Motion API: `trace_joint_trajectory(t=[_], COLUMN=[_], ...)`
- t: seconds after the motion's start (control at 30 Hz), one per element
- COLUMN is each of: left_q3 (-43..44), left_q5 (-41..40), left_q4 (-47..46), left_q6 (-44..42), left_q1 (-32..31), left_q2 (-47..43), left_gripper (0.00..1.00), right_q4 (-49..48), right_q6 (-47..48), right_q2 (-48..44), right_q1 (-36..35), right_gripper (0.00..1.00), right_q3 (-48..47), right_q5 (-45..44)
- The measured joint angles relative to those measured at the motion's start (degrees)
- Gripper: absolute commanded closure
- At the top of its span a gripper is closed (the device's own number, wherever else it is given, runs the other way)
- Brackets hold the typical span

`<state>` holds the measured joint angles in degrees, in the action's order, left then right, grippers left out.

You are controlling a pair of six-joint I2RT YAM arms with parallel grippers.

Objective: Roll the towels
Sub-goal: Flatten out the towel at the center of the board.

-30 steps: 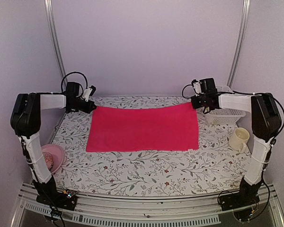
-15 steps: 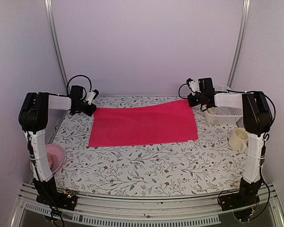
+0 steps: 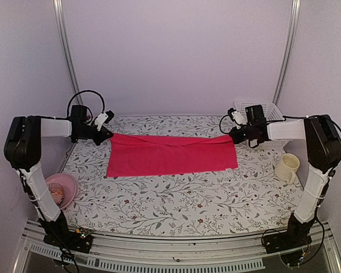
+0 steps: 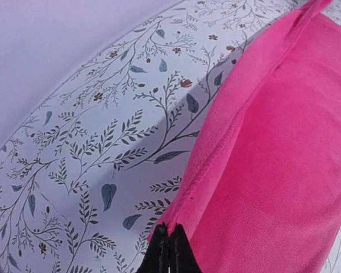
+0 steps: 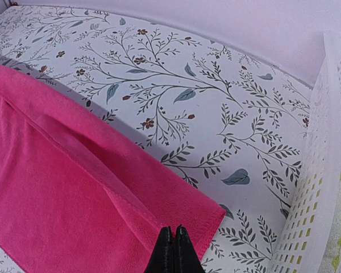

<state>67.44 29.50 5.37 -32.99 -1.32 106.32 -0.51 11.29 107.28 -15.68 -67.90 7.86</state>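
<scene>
A bright pink towel lies spread across the middle of the floral table. Its far edge is turned over toward me in a narrow fold. My left gripper is shut on the towel's far left corner. In the left wrist view the black fingertips pinch the hem of the towel. My right gripper is shut on the far right corner. In the right wrist view its tips close on the folded edge of the towel. Something yellow-green shows through the basket wall.
A white slotted basket stands at the back right, just behind my right arm, and close beside the gripper in the right wrist view. A cream mug sits at the right edge. A pink bowl sits near left.
Both grippers have come toward me with the towel's far edge, laying it over as a fold. The pink area on the table looks narrower front to back.
</scene>
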Motion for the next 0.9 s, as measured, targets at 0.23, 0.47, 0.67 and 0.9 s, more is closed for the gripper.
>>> trace_joint_trajectory(t=[0.23, 0.47, 0.67, 0.9], left_q3=[-5.2, -6.1, -6.1, -6.0], left_q5=[3.8, 5.2, 6.9, 8.7], left_q4=[1.6, 1.6, 5.0, 13.7], left_q6=[-3.0, -3.8, -8.0, -14.9], left_q1=[0.1, 0.6, 1.1, 1.3], left_q2=[-1.7, -2.8, -3.6, -3.7], left_gripper=[1.00, 1.00, 1.00, 1.00], right_q4=[0.1, 0.0, 0.6, 1.8], right_q6=[-0.4, -1.4, -1.6, -2.5], right_q2=[-5.2, -9.0, -11.1, -13.9], right_q1=[0.1, 1.1, 1.3, 1.3], right_gripper=[0.98, 0.98, 0.98, 0.98], right_q3=[5.3, 6.7, 10.8, 14.5], right_q5=[-0.8, -2.1, -2.8, -2.4])
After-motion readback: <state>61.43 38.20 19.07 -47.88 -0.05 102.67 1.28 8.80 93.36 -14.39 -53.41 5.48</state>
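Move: Back along the table lies where the held edge of the pink towel is going: its near left corner some 15 cm back of the left hand and 1 cm to its right, its near right corner about 12 cm back of the right hand and 1 cm to its right, both roughly 8 cm lower. From the right hand, the white basket stands about 6 cm ahead and 14 cm right, the mug 13 cm back and 20 cm right. Drawing the pinched edge back over the part of the towel already lying on the table, both shut grippers keep their hold. The left goes back about 7.5 cm, sinking 3 cm, its fingers swinging clockwise and tipping down; the right goes back about 6 cm and veers right, away from the left hand, rising briefly and then sinking to its old height, to stretch the edge. ##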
